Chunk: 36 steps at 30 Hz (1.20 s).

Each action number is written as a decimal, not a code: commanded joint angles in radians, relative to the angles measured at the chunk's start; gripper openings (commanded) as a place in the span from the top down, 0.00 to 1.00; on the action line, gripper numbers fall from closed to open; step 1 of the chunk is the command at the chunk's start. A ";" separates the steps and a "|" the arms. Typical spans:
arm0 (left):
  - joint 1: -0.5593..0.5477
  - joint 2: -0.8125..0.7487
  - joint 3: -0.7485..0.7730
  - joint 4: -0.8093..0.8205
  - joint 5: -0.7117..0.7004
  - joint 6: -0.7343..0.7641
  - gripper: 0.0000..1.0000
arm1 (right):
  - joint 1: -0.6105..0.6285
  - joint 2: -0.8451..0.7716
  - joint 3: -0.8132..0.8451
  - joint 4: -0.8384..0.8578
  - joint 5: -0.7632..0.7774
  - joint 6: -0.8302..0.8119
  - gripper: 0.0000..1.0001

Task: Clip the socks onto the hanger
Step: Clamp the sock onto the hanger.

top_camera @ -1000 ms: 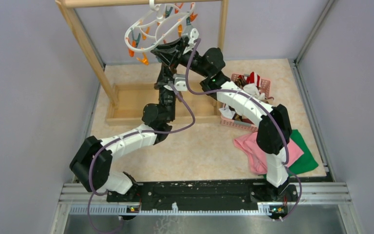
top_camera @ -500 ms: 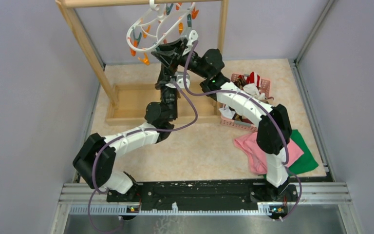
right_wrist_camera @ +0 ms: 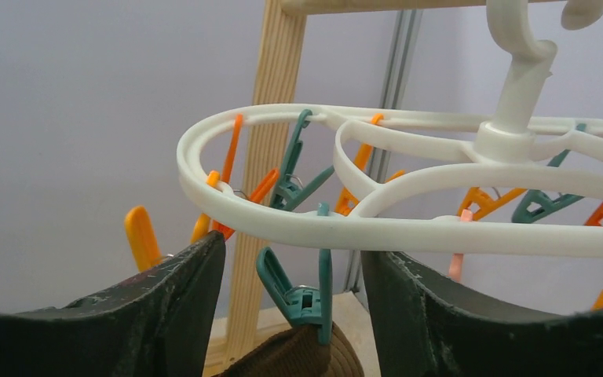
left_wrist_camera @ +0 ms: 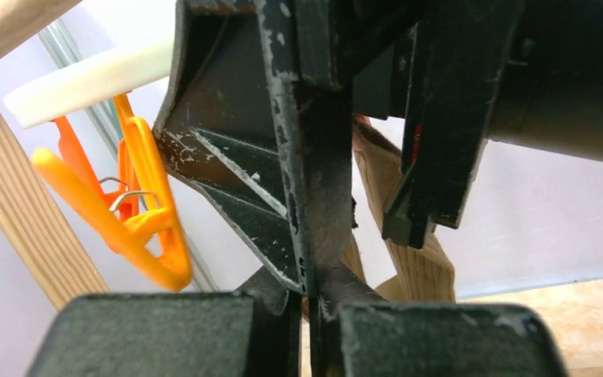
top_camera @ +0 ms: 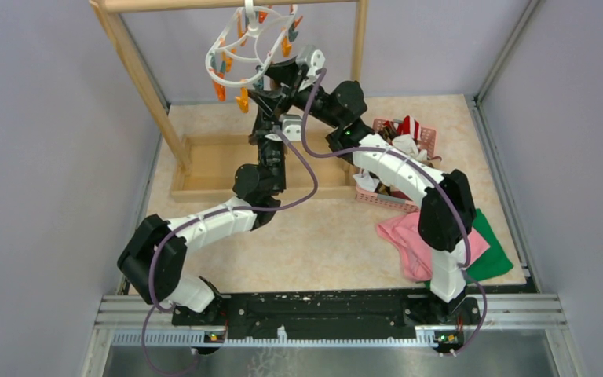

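Observation:
The white hanger [top_camera: 243, 43] hangs by its hook from the wooden rack, with orange and teal clips dangling from it. In the right wrist view a teal clip [right_wrist_camera: 308, 297] under the hanger ring [right_wrist_camera: 408, 229] is clamped on the cuff of an olive-brown sock [right_wrist_camera: 294, 360]. My right gripper [right_wrist_camera: 292, 250] is open, one finger on each side of that clip and neither touching it. Just below, my left gripper [left_wrist_camera: 314, 302] is shut on the same sock [left_wrist_camera: 412, 267], which hangs behind the right gripper's fingers. From above, both grippers [top_camera: 265, 100] [top_camera: 281, 75] meet under the hanger.
The wooden rack's post [top_camera: 137, 75] and its base frame [top_camera: 204, 161] stand at the back left. A pink basket [top_camera: 432, 141] with more socks sits at the right. A pink cloth [top_camera: 408, 239] lies over a green cloth [top_camera: 496, 253] near the right arm's base.
My right gripper has opened and let go of the teal clip, which now grips the sock. The hanger has tilted more towards the front. My left gripper stays shut.

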 commanded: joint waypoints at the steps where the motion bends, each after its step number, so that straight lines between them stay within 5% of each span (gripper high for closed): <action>1: -0.005 -0.060 0.015 0.031 0.045 -0.057 0.94 | 0.020 -0.067 -0.052 0.005 -0.054 -0.021 0.32; 9: -0.006 -0.273 -0.134 -0.197 0.236 -0.315 0.21 | 0.013 -0.151 -0.190 0.020 -0.067 -0.061 0.19; 12: -0.008 -0.381 -0.212 -0.256 0.315 -0.398 0.02 | 0.013 -0.205 -0.252 0.013 -0.073 -0.093 0.16; 19: -0.006 -0.616 -0.364 -0.442 0.434 -0.524 0.01 | 0.007 -0.343 -0.406 -0.044 -0.040 -0.176 0.11; 28: 0.000 -0.843 -0.572 -0.582 0.420 -0.718 0.01 | -0.018 -0.484 -0.562 -0.071 0.031 -0.236 0.06; 36: 0.007 -0.869 -0.567 -0.721 0.520 -0.972 0.01 | -0.049 -0.588 -0.741 -0.008 0.120 -0.162 0.04</action>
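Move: The teal clip already bites the sock's cuff: it stands between the right hand's part-open fingers, about 1 cm to the left and level in depth and height. The cuff is about 4 cm below the right hand and 1 cm left, still pinched in the shut left fingers. The first sock hangs with its middle some 6 cm ahead of the left hand, 3 cm right and 6 cm below; an orange clip is 2 cm back of that hand, 4 cm left and 4 cm above. The newly clipped sock is let go as the left fingers open wide; the left hand then draws back about 13 cm from the hanger, sinking late by some 10 cm while turning clockwise about 40 degrees. The right fingers, already apart around the teal clip, spread wider as that hand backs off and down about 7 cm, then swings some 8 cm to its right, away from the ring. ##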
